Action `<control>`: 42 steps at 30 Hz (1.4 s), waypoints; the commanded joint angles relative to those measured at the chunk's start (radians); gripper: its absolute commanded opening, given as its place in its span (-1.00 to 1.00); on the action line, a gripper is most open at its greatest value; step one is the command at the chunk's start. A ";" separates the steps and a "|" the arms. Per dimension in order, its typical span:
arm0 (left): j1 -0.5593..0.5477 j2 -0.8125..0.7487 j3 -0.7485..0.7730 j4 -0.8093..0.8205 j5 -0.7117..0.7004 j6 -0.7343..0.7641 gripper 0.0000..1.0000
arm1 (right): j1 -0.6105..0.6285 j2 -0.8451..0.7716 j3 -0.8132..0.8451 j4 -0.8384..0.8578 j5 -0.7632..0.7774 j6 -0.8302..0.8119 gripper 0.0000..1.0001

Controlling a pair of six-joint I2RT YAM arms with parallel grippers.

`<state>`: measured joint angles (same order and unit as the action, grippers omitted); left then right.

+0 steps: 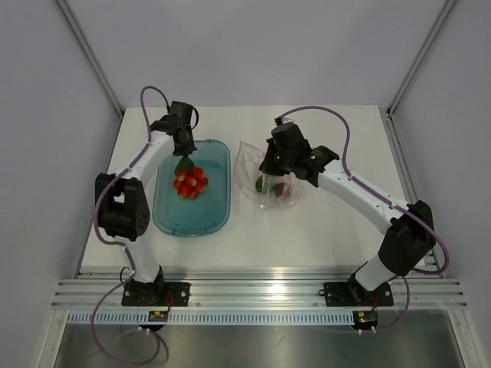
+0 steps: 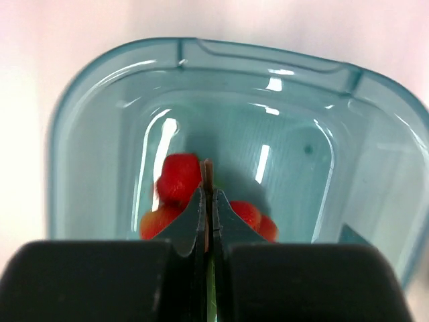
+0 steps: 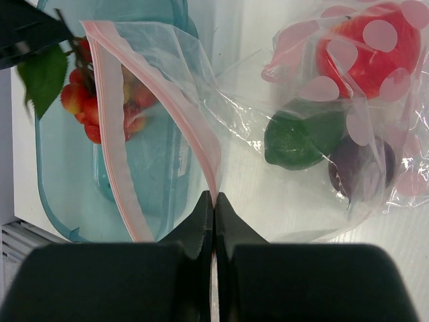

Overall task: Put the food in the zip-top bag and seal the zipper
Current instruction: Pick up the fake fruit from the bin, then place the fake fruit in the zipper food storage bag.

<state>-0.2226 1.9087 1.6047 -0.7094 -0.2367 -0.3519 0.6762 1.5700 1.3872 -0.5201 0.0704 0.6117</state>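
Observation:
A bunch of small red and orange toy fruits (image 1: 189, 182) with a green leaf hangs over the teal tray (image 1: 219, 222). My left gripper (image 1: 184, 157) is shut on its stem (image 2: 208, 168), and the red fruits (image 2: 179, 178) show just beyond my fingertips. The clear zip-top bag (image 1: 268, 184) lies right of the tray. My right gripper (image 3: 214, 196) is shut on its pinkish-red zipper strip (image 3: 110, 154) and holds the mouth open toward the bunch (image 3: 84, 111). Inside the bag (image 3: 301, 208) are a red piece (image 3: 365, 50), a green piece (image 3: 301, 137) and a dark purple piece (image 3: 362, 164).
The teal oval tray (image 2: 268, 57) sits at centre left, under the bunch. White walls and metal posts close in the table on three sides. A ridged metal rail runs along the near edge by the arm bases.

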 commanded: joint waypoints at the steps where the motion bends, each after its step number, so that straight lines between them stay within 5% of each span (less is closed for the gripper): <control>1: -0.004 -0.215 -0.107 0.088 -0.041 -0.025 -1.00 | 0.013 -0.036 0.004 0.017 0.032 0.013 -1.00; 7: -0.004 -0.408 -0.160 0.062 0.033 -0.058 -1.00 | 0.013 -0.027 0.003 0.009 0.031 0.014 -1.00; 20: -0.012 -0.566 0.119 -0.047 0.428 -0.160 -1.00 | 0.014 0.015 0.075 0.026 0.002 0.023 -1.00; 34: -0.075 -0.691 -0.152 0.422 0.721 -0.484 -1.00 | 0.013 0.039 0.098 0.083 -0.103 0.071 -1.00; 42: -0.141 -0.626 -0.254 0.490 0.689 -0.490 -1.00 | 0.014 0.004 0.076 0.089 -0.101 0.083 -1.00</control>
<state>-0.3588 1.2804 1.3872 -0.3416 0.4236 -0.8108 0.6781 1.6184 1.4380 -0.4812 -0.0147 0.6788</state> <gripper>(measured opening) 0.023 0.012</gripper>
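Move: The left fingers already grip the stem of the strawberry-like fruit bunch, with its fruits some 6 cm below and 3 cm nearer the base, 2 cm right. The bag's open mouth lies about 20 cm right, 8 cm back and 4 cm higher; the bin's middle is 3 cm right, 3 cm back, 9 cm below. From the right hand, pinching the bag's rim, the mouth's middle lies 3 cm ahead, 5 cm left, 5 cm lower; the green fruit is 8 cm ahead, straight in line, 15 cm below. Keeping its pinch on the stem, the left hand hoists the fruit bunch up about 30 cm while drawing back some 12 cm, then swings it about 15 cm right and starts to sink a few centimetres, the wrist rolling over 50 degrees so that the fingers point rightward. The right hand keeps hold of the bag's rim and, from about midway, shifts 2–3 cm left towards the arriving bunch. ##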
